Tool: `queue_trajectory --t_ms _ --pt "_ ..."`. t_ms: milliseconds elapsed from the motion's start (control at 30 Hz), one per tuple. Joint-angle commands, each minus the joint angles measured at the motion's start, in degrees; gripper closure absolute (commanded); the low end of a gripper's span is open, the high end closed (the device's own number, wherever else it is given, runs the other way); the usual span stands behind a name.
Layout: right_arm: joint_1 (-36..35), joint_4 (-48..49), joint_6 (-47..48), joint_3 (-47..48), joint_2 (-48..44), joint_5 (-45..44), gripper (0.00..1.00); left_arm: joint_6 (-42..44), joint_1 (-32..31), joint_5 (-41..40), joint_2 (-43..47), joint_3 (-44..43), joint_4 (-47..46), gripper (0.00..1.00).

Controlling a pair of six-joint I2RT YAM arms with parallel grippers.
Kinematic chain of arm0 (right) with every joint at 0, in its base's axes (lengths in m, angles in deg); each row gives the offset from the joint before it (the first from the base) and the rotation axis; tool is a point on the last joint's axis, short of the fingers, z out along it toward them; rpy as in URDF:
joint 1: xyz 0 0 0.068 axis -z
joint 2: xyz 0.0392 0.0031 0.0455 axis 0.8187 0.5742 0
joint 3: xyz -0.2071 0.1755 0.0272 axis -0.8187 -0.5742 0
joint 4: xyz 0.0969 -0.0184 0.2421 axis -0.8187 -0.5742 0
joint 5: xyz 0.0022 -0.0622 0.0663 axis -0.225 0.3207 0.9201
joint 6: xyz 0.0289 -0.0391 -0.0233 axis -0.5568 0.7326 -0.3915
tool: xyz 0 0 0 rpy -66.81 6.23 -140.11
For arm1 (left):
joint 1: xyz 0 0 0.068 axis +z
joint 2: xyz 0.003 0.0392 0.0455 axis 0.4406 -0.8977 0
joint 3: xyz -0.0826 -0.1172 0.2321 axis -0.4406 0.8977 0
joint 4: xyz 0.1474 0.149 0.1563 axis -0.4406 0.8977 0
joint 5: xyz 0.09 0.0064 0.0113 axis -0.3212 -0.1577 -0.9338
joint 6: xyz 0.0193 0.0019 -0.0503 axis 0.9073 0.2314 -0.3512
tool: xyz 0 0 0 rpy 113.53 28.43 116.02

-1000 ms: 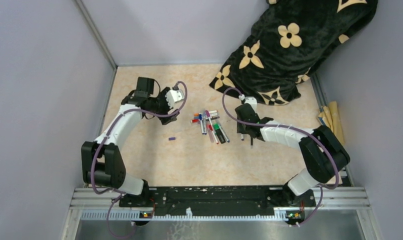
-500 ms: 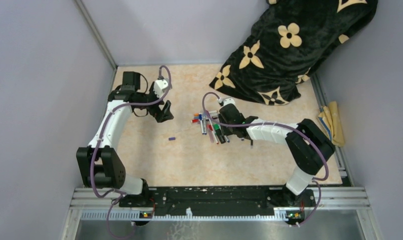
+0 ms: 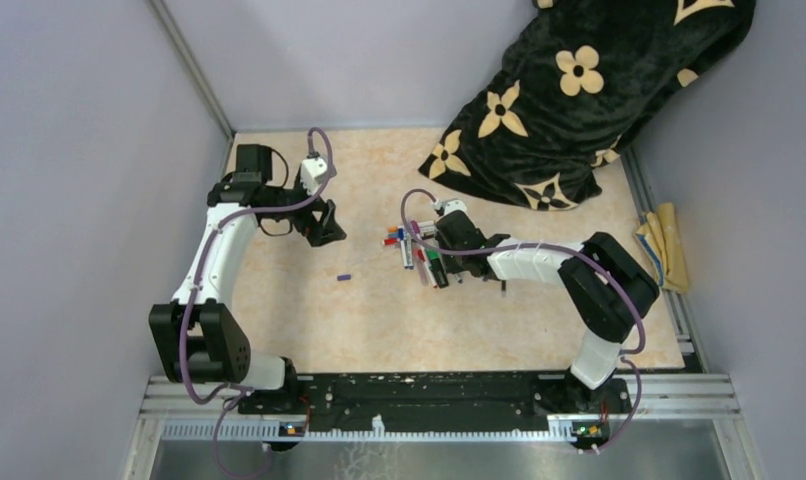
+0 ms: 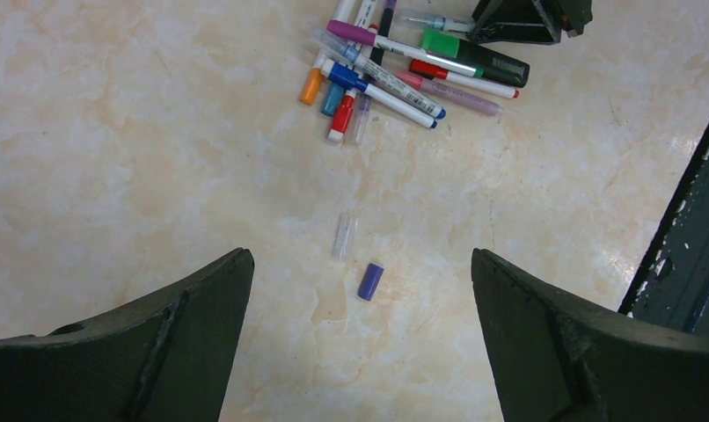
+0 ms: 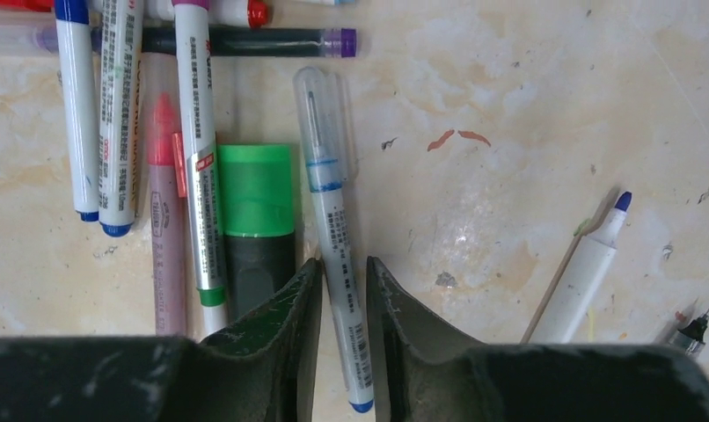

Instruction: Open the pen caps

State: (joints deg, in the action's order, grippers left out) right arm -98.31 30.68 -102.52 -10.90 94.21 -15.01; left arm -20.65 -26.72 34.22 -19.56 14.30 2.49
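Observation:
The pens (image 3: 419, 250) lie in a loose pile mid-table, seen also in the left wrist view as pens (image 4: 395, 70). My right gripper (image 5: 344, 264) is down at the pile's right edge, where the top view shows that gripper (image 3: 441, 240). Its fingers close in on both sides of a white pen (image 5: 333, 220) with a clear cap (image 5: 320, 114) and a blue end, still lying flat. My left gripper (image 4: 360, 257) hangs wide open above a loose purple pen cap (image 4: 369, 281) and a clear cap (image 4: 344, 236). The same purple cap (image 3: 344, 276) lies left of the pile.
A thick green and black marker (image 5: 257, 202) lies just left of the gripped pen. An uncapped white pen (image 5: 588, 264) with a blue tip lies to its right. A black flowered blanket (image 3: 579, 90) fills the back right corner, and yellow cloth (image 3: 664, 245) lies by the right wall.
My right gripper slid left into the pile and narrowed its jaws around the clear-capped pen. My left arm rose and its jaws opened wide.

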Motion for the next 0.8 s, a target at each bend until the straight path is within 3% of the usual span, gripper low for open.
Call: queue_trajectory --t_ms 0,167,333,533,767 --pt "-0.22 2.10 -0.28 -3.18 -0.17 -1.12 0.82 1.93 0.17 5.48 1.57 0.15 1.67 0.01" --pt "0.92 2.43 -0.70 -4.61 -6.40 2.31 0.99 6.83 0.14 10.53 2.63 2.55 3.20 0.01" --pt "4.69 -0.08 0.20 -1.77 -13.26 13.42 1.00 15.92 -0.71 14.79 4.18 4.95 6.42 0.01" --pt "7.59 -7.15 3.06 5.64 -15.94 34.97 1.00 25.67 -2.80 18.72 6.21 7.54 8.17 0.01" --pt "6.58 -6.96 0.68 11.43 -11.03 57.54 1.00 33.31 -13.10 9.46 12.45 11.73 4.77 0.01"
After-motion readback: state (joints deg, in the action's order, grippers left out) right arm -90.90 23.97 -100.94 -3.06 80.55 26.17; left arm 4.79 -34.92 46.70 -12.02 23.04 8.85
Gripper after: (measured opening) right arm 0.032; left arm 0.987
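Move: The clear-capped pen lies between the right hand's parted fingers, its middle about 2 cm ahead and 1 cm left, roughly 1 cm below. The green highlighter is about 4 cm left, level ahead; the uncapped white marker some 7 cm right and 1 cm ahead, both about 1 cm lower. From the left hand, that pen lies about 21 cm right, 1 cm ahead and 18 cm below, the loose purple cap 3 cm back, 1 cm right, equally low. Right fingers pinch the clear-capped pen, lift it about 15 cm and leftward while the left hand swings back-right, open. ##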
